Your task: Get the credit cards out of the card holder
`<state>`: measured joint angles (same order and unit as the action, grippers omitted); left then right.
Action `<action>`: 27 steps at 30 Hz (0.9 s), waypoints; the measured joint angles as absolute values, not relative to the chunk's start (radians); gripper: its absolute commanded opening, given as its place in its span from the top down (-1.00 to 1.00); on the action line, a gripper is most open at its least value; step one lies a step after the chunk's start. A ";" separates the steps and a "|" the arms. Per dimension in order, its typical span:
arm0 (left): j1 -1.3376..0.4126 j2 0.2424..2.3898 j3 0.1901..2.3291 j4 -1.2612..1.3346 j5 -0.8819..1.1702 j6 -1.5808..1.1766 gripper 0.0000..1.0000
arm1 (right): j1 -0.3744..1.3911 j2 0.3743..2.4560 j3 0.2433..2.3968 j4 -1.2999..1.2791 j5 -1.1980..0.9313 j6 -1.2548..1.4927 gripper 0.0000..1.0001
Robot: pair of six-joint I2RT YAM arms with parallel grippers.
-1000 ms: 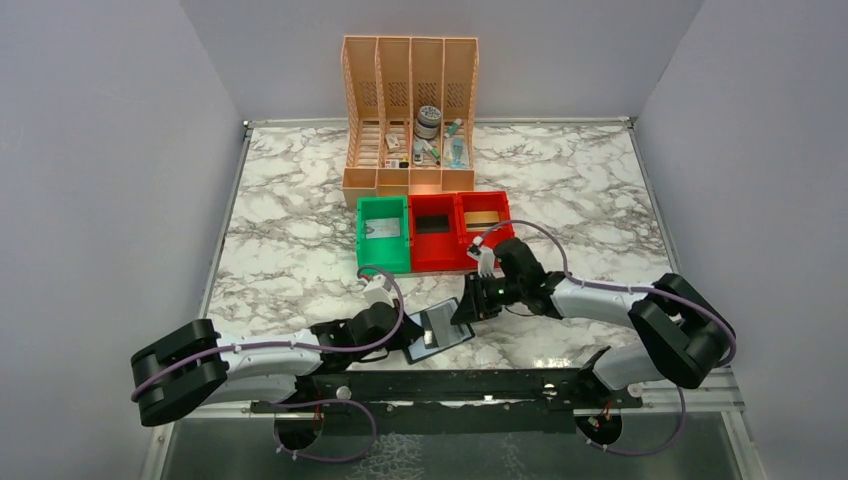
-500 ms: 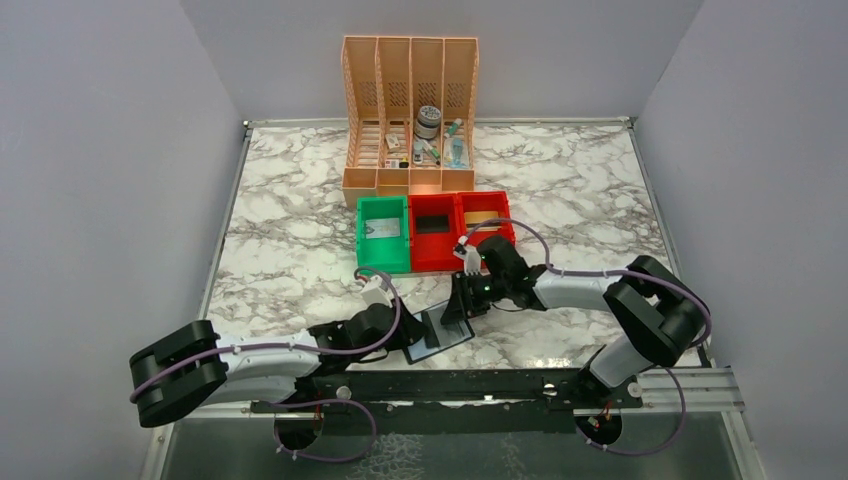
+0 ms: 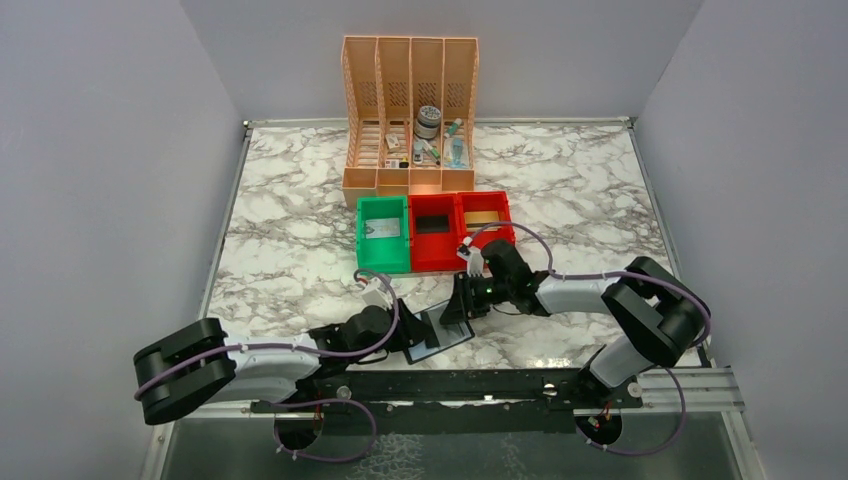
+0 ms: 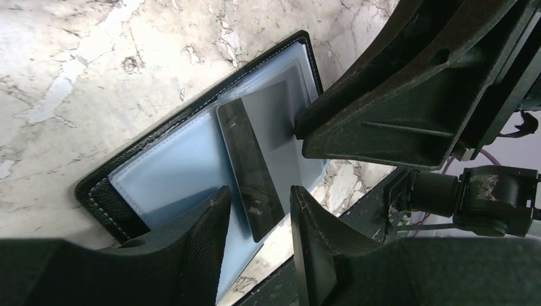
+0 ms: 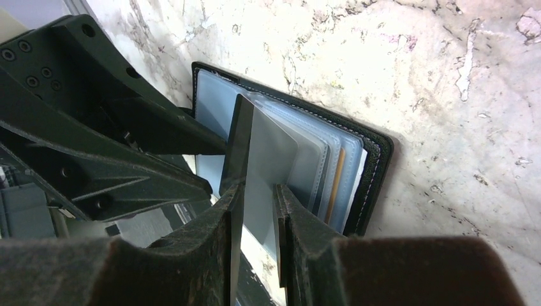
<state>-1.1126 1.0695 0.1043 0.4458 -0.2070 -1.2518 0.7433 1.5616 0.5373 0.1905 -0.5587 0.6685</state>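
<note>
The black card holder [image 3: 443, 343] lies open near the front edge, pale blue lining [image 4: 159, 185] up. A dark grey credit card [image 4: 249, 166] sticks out of it, tilted up, its near end over the marble. My right gripper [image 3: 462, 306] is slightly open, its fingertips at that card's upper face. My left gripper [image 3: 408, 335] is open; its jaws [image 4: 258, 204] straddle the card's near end without touching it. More credit cards stay in the sleeves, one showing a tan edge [image 5: 336, 182].
A green bin [image 3: 362, 238] and two red bins [image 3: 432, 264] stand behind the wallet, each with a card inside. A peach organiser [image 3: 410, 182] with small items is at the back. A black rail [image 3: 450, 385] runs along the near edge.
My left gripper's jaws have gone from shut to open. The right gripper has shifted left over the wallet, and the card now stands tilted up.
</note>
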 measured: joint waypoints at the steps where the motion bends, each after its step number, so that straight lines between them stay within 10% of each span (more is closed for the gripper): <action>1: -1.112 1.082 0.104 0.463 -0.201 -1.253 0.17 | 0.743 1.563 0.537 0.194 -0.559 0.670 0.48; 11: -1.100 1.220 0.101 0.627 -0.176 -1.298 0.25 | 0.743 1.574 0.520 0.238 -0.568 0.691 0.48; 22: -1.094 1.298 0.071 0.735 -0.177 -1.361 1.00 | 0.741 1.592 0.505 0.286 -0.576 0.704 0.48; 27: -1.094 1.241 0.051 0.736 -0.178 -1.373 1.00 | 0.741 1.596 0.508 0.295 -0.577 0.705 0.48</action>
<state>-1.0943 1.2411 0.0513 0.7357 -0.1780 -1.3731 0.7414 1.5963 0.5083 0.2955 -0.5766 0.7048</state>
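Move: The exposed dark edge of the card lies about 3 cm to the right of the left hand, 1 cm ahead and some 2 cm below. The open card holder's middle is about 4 cm right and level fore-and-aft. The green box stands roughly 20 cm ahead and 8 cm left of the left hand. For the right hand, the clear pocket is about 1 cm below and 1 cm back, and the card's dark edge 3 cm left, 1 cm back and 1 cm below. The left fingers close almost fully on the near end of the dark card and pinch it, after the open hand travels about 1.5 cm to its right and sinks about 1 cm; once they are shut it rises about 1 cm again, having tilted some 10 degrees. The right fingertips keep resting on the clear pocket, staying nearly still with their small gap unchanged. ##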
